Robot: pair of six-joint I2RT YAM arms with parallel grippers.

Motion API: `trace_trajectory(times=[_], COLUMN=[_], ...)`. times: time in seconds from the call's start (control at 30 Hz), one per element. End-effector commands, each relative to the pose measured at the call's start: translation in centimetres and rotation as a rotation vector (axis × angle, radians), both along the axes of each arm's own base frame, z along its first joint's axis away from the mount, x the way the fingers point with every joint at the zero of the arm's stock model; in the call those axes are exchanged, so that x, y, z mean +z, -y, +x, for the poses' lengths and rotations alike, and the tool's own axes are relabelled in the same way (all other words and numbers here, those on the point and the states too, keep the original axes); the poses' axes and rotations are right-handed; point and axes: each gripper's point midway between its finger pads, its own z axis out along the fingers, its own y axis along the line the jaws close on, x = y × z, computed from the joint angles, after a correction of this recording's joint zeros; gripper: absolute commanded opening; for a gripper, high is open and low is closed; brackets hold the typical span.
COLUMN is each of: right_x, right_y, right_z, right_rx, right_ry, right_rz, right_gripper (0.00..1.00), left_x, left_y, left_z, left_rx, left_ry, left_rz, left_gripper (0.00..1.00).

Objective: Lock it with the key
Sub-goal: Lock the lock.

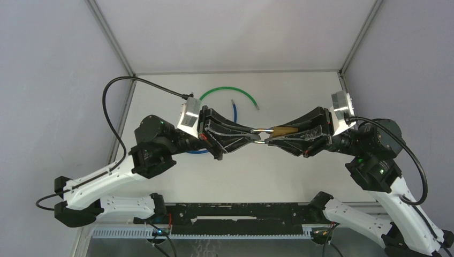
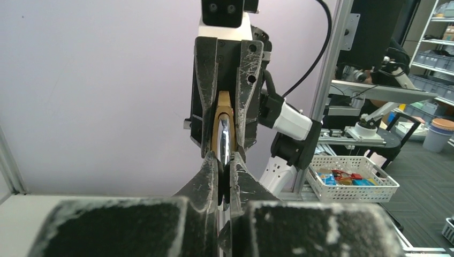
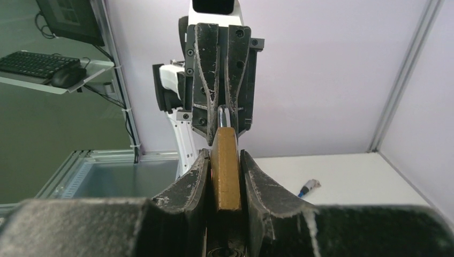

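A brass padlock [image 1: 284,130] hangs above the table's middle, between the two arms. My right gripper [image 1: 270,135] is shut on its body, which shows as a gold block [image 3: 225,174] clamped between the right fingers [image 3: 198,179]. The chrome shackle [image 1: 259,130] points toward the left arm. My left gripper [image 1: 255,137] is shut with its tips at that shackle, which appears edge-on as a bright strip [image 2: 225,140] just past the left gripper's [image 2: 226,170] tips. The key shows in no view.
A green cable loop [image 1: 230,90] and a blue cable [image 1: 235,111] lie on the white table behind the grippers. One cable's plug end [image 3: 309,187] rests on the table behind the padlock. A white basket [image 2: 353,172] stands off the table.
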Motion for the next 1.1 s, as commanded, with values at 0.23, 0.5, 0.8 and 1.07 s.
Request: trace_trajectory(times=[0.23,0.5,0.8,1.07], right_x=[-0.7,-4.4,-4.6,-4.1], right_y=[-0.1,-0.3,1.5,1.4], right_z=[5.0,4.6,3.9,3.3], right_rx=[-0.238,-0.210,-0.235,-0.184], right_ry=[0.030,0.007,0.008,-0.003], right_rz=[-0.046,-0.165,-0.154,-0.136], right_gripper=[0.00,0.00,0.00,0.00], left_x=[-6.9,-3.9,-5.9,-9.0], left_y=[3.2,0.9,-2.9,-6.0], left_z=[0.2,1.7,2.2,2.4], left_rx=[-0.074,0.015,0.067,0.076], left_ry=[-0.069,0.034,0.186,0.172], left_rz=[0.291,0.276,0.367,0.390], left_gripper=[0.13,0.43,0.64,0.68])
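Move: Between the two raised grippers, which face each other, the left fingertips are nearly shut on the padlock's shackle bow. The shackle's middle is about 2 cm to the left hand's right, level with it; the brass body sits some 7 cm to its right and roughly 1 cm higher. That body is already between the right hand's fingers, with the shackle about 5 cm to the right hand's left. Letting go of the shackle, the left fingers open to about two thirds while the hand sinks some 8 cm and drifts forward, its upward-slanting fingers tipping down about 25 degrees; it then draws off to the left by about 5 cm, easing back slightly. Meanwhile the right hand keeps its grip on the body, sinking as far and edging forward, fingertips tilting down and turning a little clockwise. ##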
